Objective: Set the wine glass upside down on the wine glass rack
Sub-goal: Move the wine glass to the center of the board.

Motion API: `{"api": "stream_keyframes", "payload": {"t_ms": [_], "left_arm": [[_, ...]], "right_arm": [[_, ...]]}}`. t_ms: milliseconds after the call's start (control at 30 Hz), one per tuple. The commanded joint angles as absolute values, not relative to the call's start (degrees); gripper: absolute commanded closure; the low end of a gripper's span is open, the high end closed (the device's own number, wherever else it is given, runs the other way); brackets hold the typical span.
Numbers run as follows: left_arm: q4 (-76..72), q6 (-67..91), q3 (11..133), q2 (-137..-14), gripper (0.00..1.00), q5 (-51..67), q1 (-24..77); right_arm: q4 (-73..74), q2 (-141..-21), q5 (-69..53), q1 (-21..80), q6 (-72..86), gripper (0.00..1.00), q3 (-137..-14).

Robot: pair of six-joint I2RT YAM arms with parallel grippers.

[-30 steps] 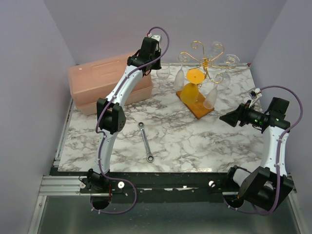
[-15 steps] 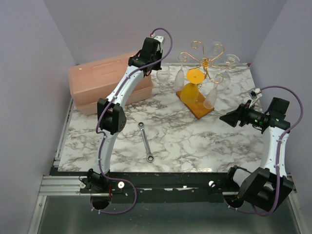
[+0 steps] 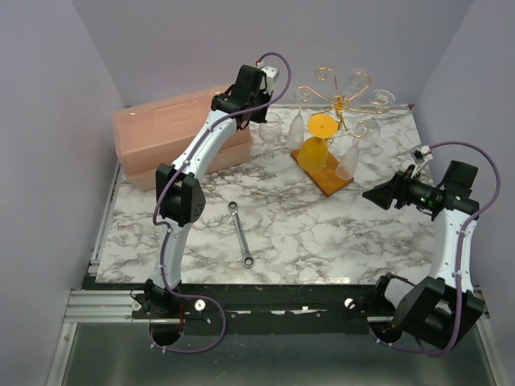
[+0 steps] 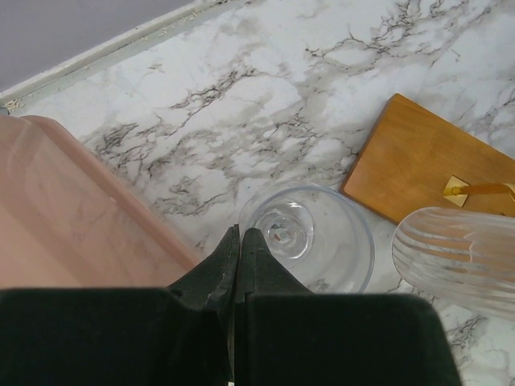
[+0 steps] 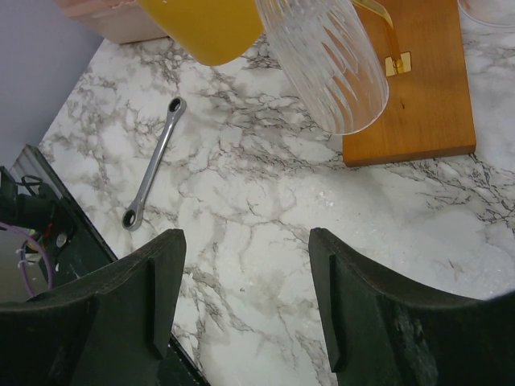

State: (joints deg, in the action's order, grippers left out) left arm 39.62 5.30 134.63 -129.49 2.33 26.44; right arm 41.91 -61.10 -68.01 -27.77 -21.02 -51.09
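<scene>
A clear wine glass (image 4: pixel 322 241) stands upright on the marble table, left of the wine glass rack; in the top view the wine glass (image 3: pixel 271 135) is just below my left gripper (image 3: pixel 259 103). My left gripper (image 4: pixel 240 235) is shut, its tips pinched at the glass's left rim. The wine glass rack (image 3: pixel 338 100) is gold wire on an orange-brown base (image 3: pixel 328 175); the base (image 4: pixel 418 165) lies right of the glass. Several glasses hang on it upside down, among them a yellow one (image 3: pixel 318 141) and a ribbed clear one (image 4: pixel 459 257). My right gripper (image 5: pixel 245 297) is open over bare marble, right of the rack.
A pink lidded box (image 3: pixel 173 133) fills the back left, its edge (image 4: pixel 72 217) close beside the left fingers. A wrench (image 3: pixel 241 233) lies mid-table, also in the right wrist view as the wrench (image 5: pixel 153 165). The hanging ribbed glass (image 5: pixel 330 64) and yellow glass (image 5: pixel 205 24) overhang the base.
The left jaws have closed on the glass rim and the left wrist has shifted slightly toward the front. The right arm has not moved.
</scene>
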Motion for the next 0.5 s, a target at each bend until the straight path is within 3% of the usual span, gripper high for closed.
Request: {"api": "stream_keyframes", "payload": {"t_ms": [0, 467], "left_arm": [[40.2, 2.6, 131.7, -123.3, 1.00, 6.0, 27.4], [31.8, 1.1, 105.5, -107.3, 1.00, 9.1, 30.2]], "right_arm": [[42.3, -60.2, -68.6, -27.9, -21.8, 0.31, -51.0], [42.6, -60.1, -69.1, -27.8, -22.2, 0.30, -51.2]]}}
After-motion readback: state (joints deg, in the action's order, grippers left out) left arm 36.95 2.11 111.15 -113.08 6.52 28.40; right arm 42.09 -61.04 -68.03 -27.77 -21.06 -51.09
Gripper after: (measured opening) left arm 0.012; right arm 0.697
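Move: The left hand already has the upright clear wine glass pinched at its rim. The open board centre lies about 19 cm back, 2 cm right and 20 cm below. The pink box is some 24 cm left and 5 cm farther out; the nearest hanging ribbed glass about 11 cm right and 4 cm back; the wooden rack base 20 cm right, 1 cm back; the wrench 25 cm back, 6 cm left. From the right hand, the board centre is about 30 cm left and 8 cm ahead. Keeping its shut-finger pinch on the wine glass's rim, the left hand draws the upright glass back some 7.5 cm towards the board centre, between the pink box and the rack, gathering speed. Its height stays nearly level, the glass's foot sliding over the marble, while the wrist turns just 5 to 10 degrees clockwise. ##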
